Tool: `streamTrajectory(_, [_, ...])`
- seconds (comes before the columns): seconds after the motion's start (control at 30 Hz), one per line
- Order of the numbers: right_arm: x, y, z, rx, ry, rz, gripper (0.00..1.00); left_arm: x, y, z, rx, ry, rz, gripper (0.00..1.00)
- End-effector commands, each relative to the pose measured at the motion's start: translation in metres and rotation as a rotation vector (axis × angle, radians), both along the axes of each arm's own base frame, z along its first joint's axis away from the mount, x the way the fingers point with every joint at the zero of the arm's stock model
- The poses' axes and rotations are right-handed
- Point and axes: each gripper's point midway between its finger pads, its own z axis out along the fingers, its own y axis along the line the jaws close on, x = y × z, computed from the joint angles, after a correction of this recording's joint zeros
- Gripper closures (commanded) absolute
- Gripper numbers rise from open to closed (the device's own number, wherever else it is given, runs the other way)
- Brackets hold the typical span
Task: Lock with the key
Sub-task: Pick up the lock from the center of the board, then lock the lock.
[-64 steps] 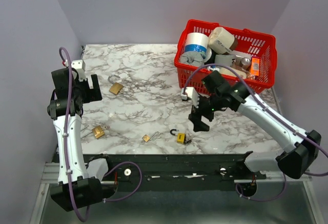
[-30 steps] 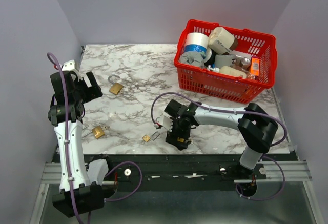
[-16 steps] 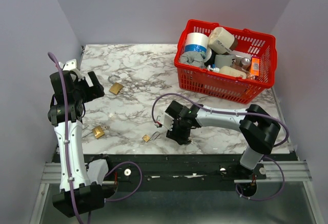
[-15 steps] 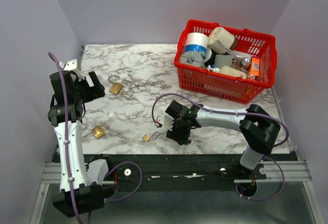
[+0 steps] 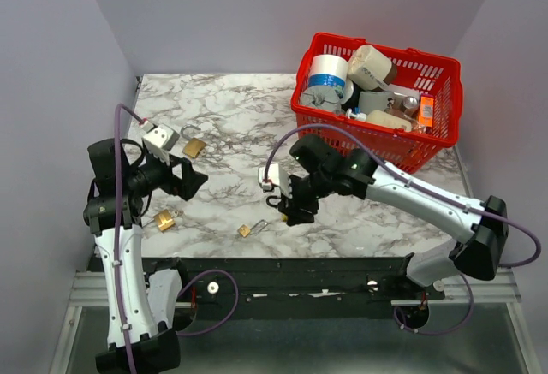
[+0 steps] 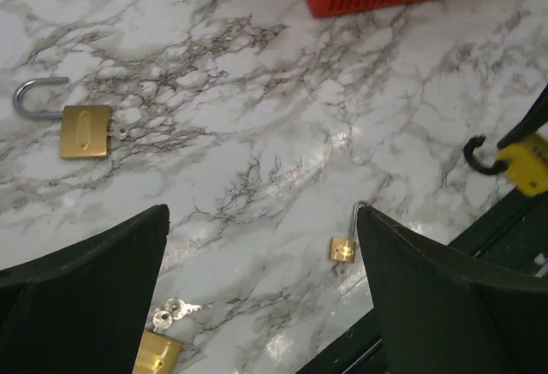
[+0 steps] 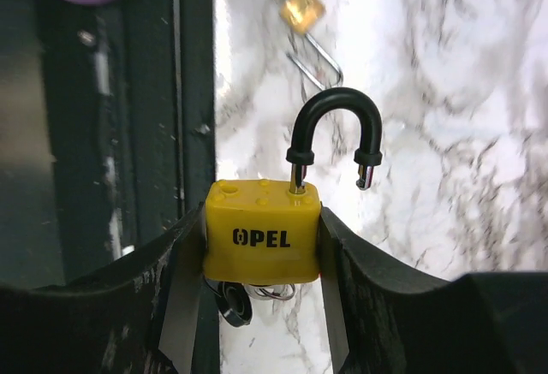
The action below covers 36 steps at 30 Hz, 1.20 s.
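Note:
A yellow padlock point(image 7: 261, 237) marked OPEL hangs above the marble, clamped by its sides in my right gripper point(image 7: 259, 258). Its black shackle point(image 7: 334, 134) stands open, one leg out of the body. A black-headed key point(image 7: 231, 307) on a ring sits under the lock. From above, the right gripper point(image 5: 289, 209) hovers over the table's front middle. The left wrist view catches the yellow padlock point(image 6: 531, 164) at its right edge. My left gripper point(image 5: 190, 183) is open and empty, aimed at the middle of the table from the left; its fingers point(image 6: 103, 263) frame a small brass padlock and keys.
Brass padlocks lie on the marble: one with an open shackle point(image 5: 194, 145) at back left, one with keys point(image 5: 163, 219) at front left, a small one point(image 5: 245, 230) near the front edge. A red basket point(image 5: 377, 139) of clutter stands at back right.
My right gripper has shut on the yellow padlock and lifted it off the table's front edge. The left arm has swung its gripper down and right, toward the table's middle.

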Motion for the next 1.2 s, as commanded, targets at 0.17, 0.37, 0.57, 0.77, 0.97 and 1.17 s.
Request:
streamTrajectory(0.17, [-0.062,-0.001,0.090,0.208,0.482,0.195,0.99,-0.086,-0.055,-0.034,0.368,-0.516,-0.706,0.01])
streamTrajectory(0.37, [-0.082,-0.003,0.085,0.207,0.677,0.212,0.99,-0.095,-0.087,-0.036,0.343,-0.612,-0.892,0.11])
streamTrajectory(0.57, [-0.093,-0.005,0.081,0.191,0.826,0.190,0.99,-0.072,-0.124,-0.034,0.368,-0.603,-0.937,0.19])
streamTrajectory(0.77, [-0.100,-0.008,0.073,0.189,0.901,0.158,0.99,-0.098,-0.170,-0.035,0.343,-0.601,-1.068,0.31])
streamTrajectory(0.97, [-0.094,-0.006,0.072,0.189,0.888,0.121,0.99,-0.127,-0.189,-0.043,0.349,-0.546,-1.175,0.39])
streamTrajectory(1.17, [-0.091,-0.005,0.070,0.191,0.883,0.111,0.99,-0.137,-0.191,-0.053,0.350,-0.513,-1.178,0.40])
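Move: The yellow lock with the black open shackle is already pinched between the right fingers, right at that hand's point, off the table. From the left hand, the lock lies about 20 cm to the right, 8 cm back and 11 cm lower. On the table, a small brass lock sits about 10 cm left of the right hand, level with it and 15 cm down; a keyed brass lock lies some 10 cm left of the left hand, 6 cm back, 26 cm down. The yellow lock, still pinched by the right hand, is lifted at first, then drawn back about 9 cm as that wrist swings its fingertips some 50 degrees towards the base. The left hand sweeps back and down, then mainly right towards the shackle, turning clockwise roughly 70 degrees; its wide-open fingers narrow partway to straddle the shackle without a visible grip. ##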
